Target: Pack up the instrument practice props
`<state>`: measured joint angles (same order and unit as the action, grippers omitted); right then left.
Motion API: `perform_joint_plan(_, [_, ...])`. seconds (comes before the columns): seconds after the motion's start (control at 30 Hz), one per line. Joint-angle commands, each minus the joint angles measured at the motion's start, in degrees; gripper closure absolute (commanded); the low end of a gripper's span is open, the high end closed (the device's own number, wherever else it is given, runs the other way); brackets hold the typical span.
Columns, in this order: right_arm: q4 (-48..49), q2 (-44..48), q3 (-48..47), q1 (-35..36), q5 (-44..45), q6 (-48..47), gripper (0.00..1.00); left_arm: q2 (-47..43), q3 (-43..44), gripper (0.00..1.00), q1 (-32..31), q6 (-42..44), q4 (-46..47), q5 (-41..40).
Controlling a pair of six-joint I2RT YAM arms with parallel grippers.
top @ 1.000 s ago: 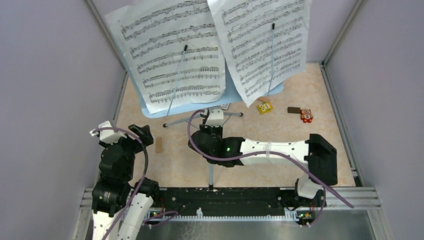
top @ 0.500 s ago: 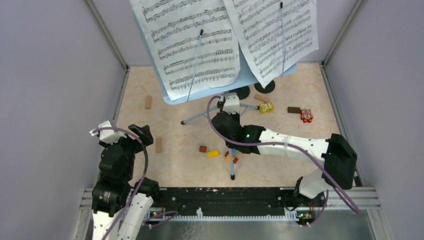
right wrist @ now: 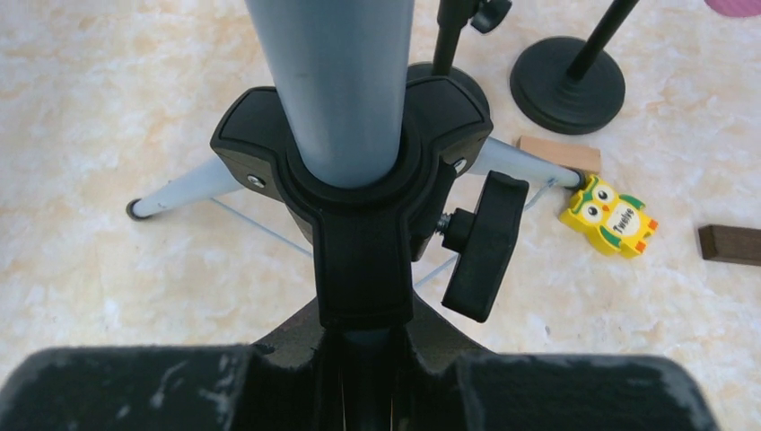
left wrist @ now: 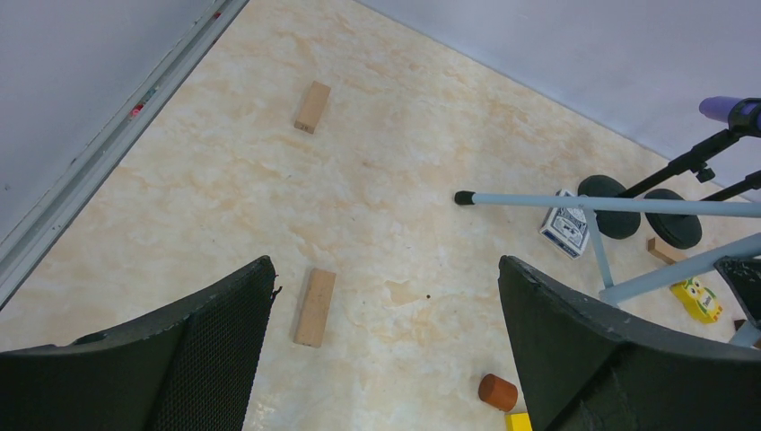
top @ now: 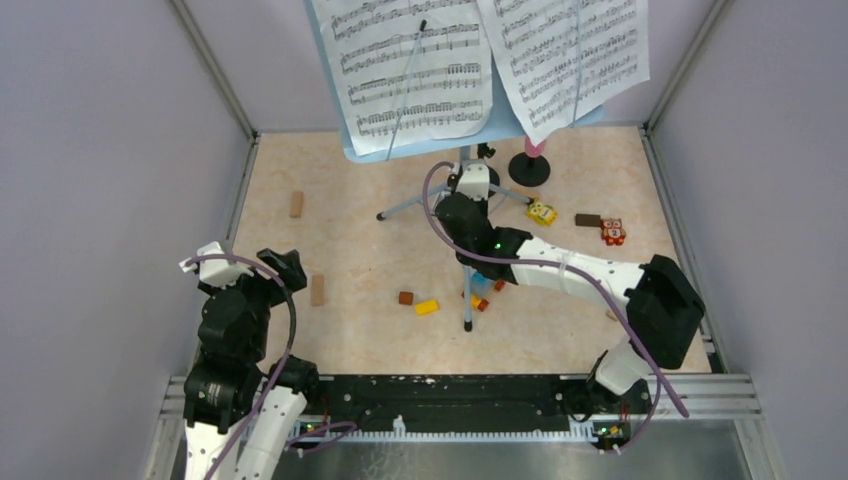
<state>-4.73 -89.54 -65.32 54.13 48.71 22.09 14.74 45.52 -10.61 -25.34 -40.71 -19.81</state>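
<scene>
The pale blue music desk (top: 338, 110) stands tilted at the back with two white sheet-music pages (top: 415, 70) on it. My right gripper (top: 470, 192) is shut on the near side of the black tripod hub (right wrist: 359, 197), with the grey-blue pole (right wrist: 336, 81) running up from the hub. One tripod leg (left wrist: 583, 203) reaches left. Two black mic holders (right wrist: 567, 85) (left wrist: 603, 189) stand behind the tripod. A pink microphone (top: 537, 147) and a purple microphone (left wrist: 718, 108) show. My left gripper (left wrist: 386, 269) hangs open and empty at the near left.
Wooden blocks (left wrist: 315, 306) (left wrist: 312, 106) lie on the left. An orange cylinder (left wrist: 497, 391) and small coloured bricks (top: 427, 306) lie near the front tripod leg (top: 466, 300). A yellow owl brick (right wrist: 610, 215), a dark block (top: 588, 219) and a blue-white card box (left wrist: 565, 223) sit nearby.
My right arm has carried the music stand away toward the back right, uncovering the small bricks and the mic holders. The left arm has not moved.
</scene>
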Motion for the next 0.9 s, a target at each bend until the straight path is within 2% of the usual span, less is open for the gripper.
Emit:
perform_joint_plan(0.0, [0.0, -7.1, -3.1, -3.4, 4.0, -2.4, 1.0, -0.1, -0.1, 0.02, -0.1, 0.2, 2.0, -0.1])
perform_joint_plan(0.3, [2.0, -12.7, -7.6, -4.8, 1.2, -4.5, 0.99, 0.0, -0.1, 0.02, -0.1, 0.2, 2.0, -0.2])
perform_joint_plan(0.33, [2.1, -12.2, -6.9, -4.8, 0.9, -4.3, 0.93, 0.0, -0.1, 0.02, -0.1, 0.2, 2.0, -0.2])
perform_joint_plan(0.37, [2.3, -11.6, -6.0, -4.8, 0.1, -4.0, 0.83, 0.0, -0.1, 0.02, -0.2, 0.2, 2.0, -0.2])
perform_joint_plan(0.4, [2.6, -10.7, -4.9, -4.8, -0.8, -3.9, 0.67, 0.0, -0.1, 0.01, -0.2, 0.2, 2.0, -0.2])
perform_joint_plan(0.43, [2.9, -9.7, -3.8, -4.8, -1.9, -3.9, 0.57, 0.0, -0.1, 0.01, -0.2, 0.2, 2.1, -0.2])
perform_joint_plan(0.47, [2.4, -8.9, -3.1, -4.8, -3.0, -3.7, 0.48, 0.1, -0.2, 0.01, -0.2, 0.2, 2.0, -0.2])
perform_joint_plan(0.5, [1.8, -7.5, -2.3, -4.6, -3.8, -3.5, 0.43, 0.1, -0.2, 0.01, -0.2, 0.3, 2.1, 0.0])
perform_joint_plan(0.63, [1.4, -1.7, 1.8, -4.2, -7.7, -3.4, 0.36, 0.2, -0.2, 0.01, -0.1, 0.4, 2.2, 0.0])
perform_joint_plan(0.87, [-0.9, 10.9, 9.4, -4.0, -22.7, -4.5, 0.35, 0.7, 0.1, 0.01, -0.1, 3.8, 4.8, 6.3])
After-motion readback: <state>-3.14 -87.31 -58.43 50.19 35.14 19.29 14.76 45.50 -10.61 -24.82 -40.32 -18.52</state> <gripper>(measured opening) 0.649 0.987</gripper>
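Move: The right hand still pinches the music stand's leg just under its black hub, which lies about 4 cm straight ahead and 2 cm up. On the table some 20 cm below, the pink microphone's base is about 6 cm ahead and 14 cm right, the yellow owl block 3 cm back and 16 cm right, and the blue brick toy 17 cm back and 4 cm right. From the left hand, the hub is roughly 19 cm ahead, 35 cm right and 6 cm lower. Right hand pushes the held leg forward about 4 cm, lets go, dips and draws back some 5 cm. ##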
